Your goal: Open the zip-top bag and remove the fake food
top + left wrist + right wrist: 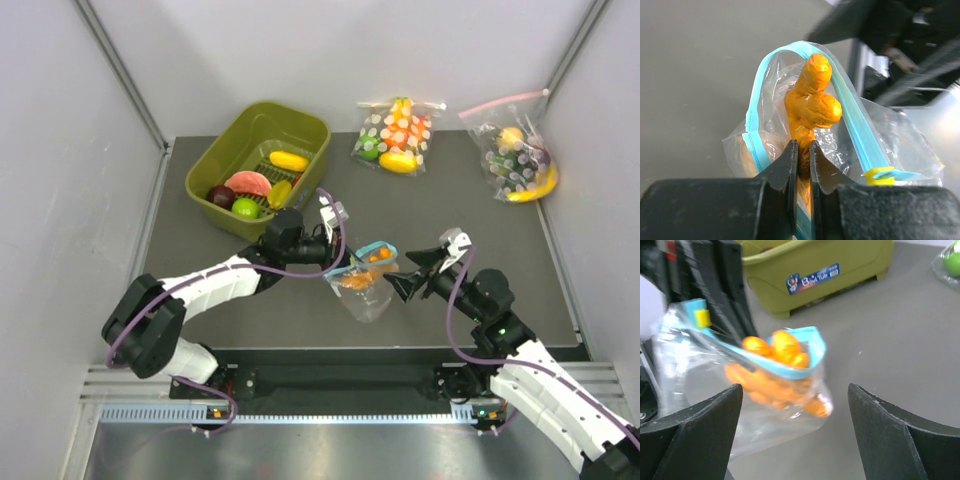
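Observation:
The zip-top bag [366, 292] is small and clear, and its light-blue zip strip [856, 131] stands parted into an open loop. Orange carrot-like fake food [812, 102] fills the mouth, with more pieces lower in the bag [782, 347]. My left gripper [343, 262] is shut on the bag's edge near the strip [803, 150], holding the bag up. My right gripper [407, 277] stands wide open just right of the bag, touching nothing. In the right wrist view its fingers [795, 387] flank the bag's lower part [705, 390]. A yellow slider [879, 175] sits at the strip's end.
An olive-green bin [212, 168] with toy fruit stands at the back left, close behind my left arm. Two white-dotted bags with pink strips lie at the back, one in the centre [395, 135] and one at the right [515, 155]. Grey walls enclose the table.

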Controlling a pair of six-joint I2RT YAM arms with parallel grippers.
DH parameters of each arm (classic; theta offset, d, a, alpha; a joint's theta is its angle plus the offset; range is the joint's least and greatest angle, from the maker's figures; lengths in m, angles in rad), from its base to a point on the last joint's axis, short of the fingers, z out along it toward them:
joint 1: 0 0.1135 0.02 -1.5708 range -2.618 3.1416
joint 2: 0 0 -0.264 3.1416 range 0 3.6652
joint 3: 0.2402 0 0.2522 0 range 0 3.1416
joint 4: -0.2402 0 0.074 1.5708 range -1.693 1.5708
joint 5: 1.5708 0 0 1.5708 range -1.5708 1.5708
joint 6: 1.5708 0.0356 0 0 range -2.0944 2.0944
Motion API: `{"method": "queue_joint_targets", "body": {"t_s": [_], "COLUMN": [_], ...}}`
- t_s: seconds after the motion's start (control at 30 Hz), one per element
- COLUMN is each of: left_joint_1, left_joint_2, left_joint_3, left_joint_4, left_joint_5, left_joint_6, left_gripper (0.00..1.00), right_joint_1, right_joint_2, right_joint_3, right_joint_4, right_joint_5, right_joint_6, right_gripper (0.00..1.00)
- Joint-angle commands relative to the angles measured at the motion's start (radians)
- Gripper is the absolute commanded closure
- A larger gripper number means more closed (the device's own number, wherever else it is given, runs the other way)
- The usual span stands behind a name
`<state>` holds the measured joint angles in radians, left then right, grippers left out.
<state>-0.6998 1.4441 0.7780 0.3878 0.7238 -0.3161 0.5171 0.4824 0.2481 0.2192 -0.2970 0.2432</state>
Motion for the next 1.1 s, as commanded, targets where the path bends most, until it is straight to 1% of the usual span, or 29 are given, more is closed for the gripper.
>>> {"method": "queue_joint_targets", "body": {"t_s": [0.0, 0.17, 0.2, 0.3, 0.4, 0.43, 0.53, 0.6, 0.77, 0.87, 0.9, 0.97, 1.0, 1.07], "left_joint_1": [0.005, 0.011, 0.014, 0.028, 0.052, 0.056, 0.059, 0.060, 0.059, 0.060, 0.059, 0.060, 0.059, 0.060], "left_joint_2": [-0.068, -0.119, -0.126, -0.152, -0.162, -0.163, -0.175, -0.183, -0.208, -0.221, -0.225, -0.231, -0.232, -0.238], "left_joint_3": [0.030, 0.026, 0.026, 0.021, 0.018, 0.017, 0.009, 0.003, -0.014, -0.023, -0.026, -0.029, -0.032, -0.034], "left_joint_4": [0.036, -0.009, -0.013, -0.036, -0.049, -0.047, -0.018, -0.007, 0.032, 0.046, 0.046, 0.045, 0.046, 0.042], "left_joint_5": [0.146, 0.222, 0.238, 0.241, 0.252, 0.264, 0.293, 0.305, 0.348, 0.355, 0.353, 0.350, 0.353, 0.355], "left_joint_6": [-0.006, 0.023, 0.023, 0.032, 0.038, 0.037, 0.016, 0.009, -0.012, -0.021, -0.023, -0.023, -0.023, -0.020], "left_gripper": [1.00, 1.00, 1.00, 1.00, 1.00, 1.00, 1.00, 1.00, 1.00, 1.00, 1.00, 1.00, 1.00, 1.00], "right_joint_1": [0.001, 0.000, 0.000, -0.006, -0.009, -0.011, -0.012, -0.014, -0.015, -0.014, -0.014, -0.015, -0.015, -0.017], "right_joint_2": [0.024, -0.022, -0.031, -0.065, -0.097, -0.097, -0.076, -0.048, 0.013, 0.056, 0.065, 0.064, 0.059, 0.048], "right_joint_3": [-0.003, -0.013, -0.015, -0.021, -0.032, -0.032, -0.032, -0.029, -0.020, -0.015, -0.017, -0.018, -0.017, -0.013], "right_joint_4": [0.072, 0.085, 0.080, 0.083, 0.121, 0.127, 0.152, 0.181, 0.223, 0.238, 0.243, 0.249, 0.244, 0.205], "right_joint_5": [-0.011, -0.021, -0.027, -0.074, -0.181, -0.232, -0.304, -0.329, -0.396, -0.424, -0.427, -0.424, -0.419, -0.392], "right_joint_6": [-0.018, -0.019, -0.021, -0.016, -0.001, 0.002, 0.013, 0.021, 0.033, 0.037, 0.038, 0.041, 0.039, 0.024], "right_gripper": [0.15, 0.18, 0.21, 0.25, 0.29, 0.29, 0.32, 0.35, 0.39, 0.48, 0.55, 0.64, 0.76, 0.88]}}
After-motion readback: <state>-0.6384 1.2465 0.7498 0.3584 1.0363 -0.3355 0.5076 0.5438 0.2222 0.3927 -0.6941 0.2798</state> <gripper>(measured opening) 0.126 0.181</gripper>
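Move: The left hand already pinches the rim of the open bag. The orange fake food inside it lies about 3 cm to that hand's right and roughly 1 cm ahead. From the empty, wide-open right hand the same food is about 8 cm left and 2 cm ahead, slightly lower. The green tub stands some 24 cm left and 24 cm ahead of the left hand, the dotted fruit bag about 33 cm ahead of the right; both lie lower, on the table. Backing off and to its left about 5 cm, the right hand turns some 20 degrees counter-clockwise, arcs slightly up and down again, then closes its fingers on the side of the bag, over the lower end of the orange food. Meanwhile the left hand keeps its pinch on the rim and takes the bag up about 6 cm, back nearly as far and a little left, turning clockwise. ##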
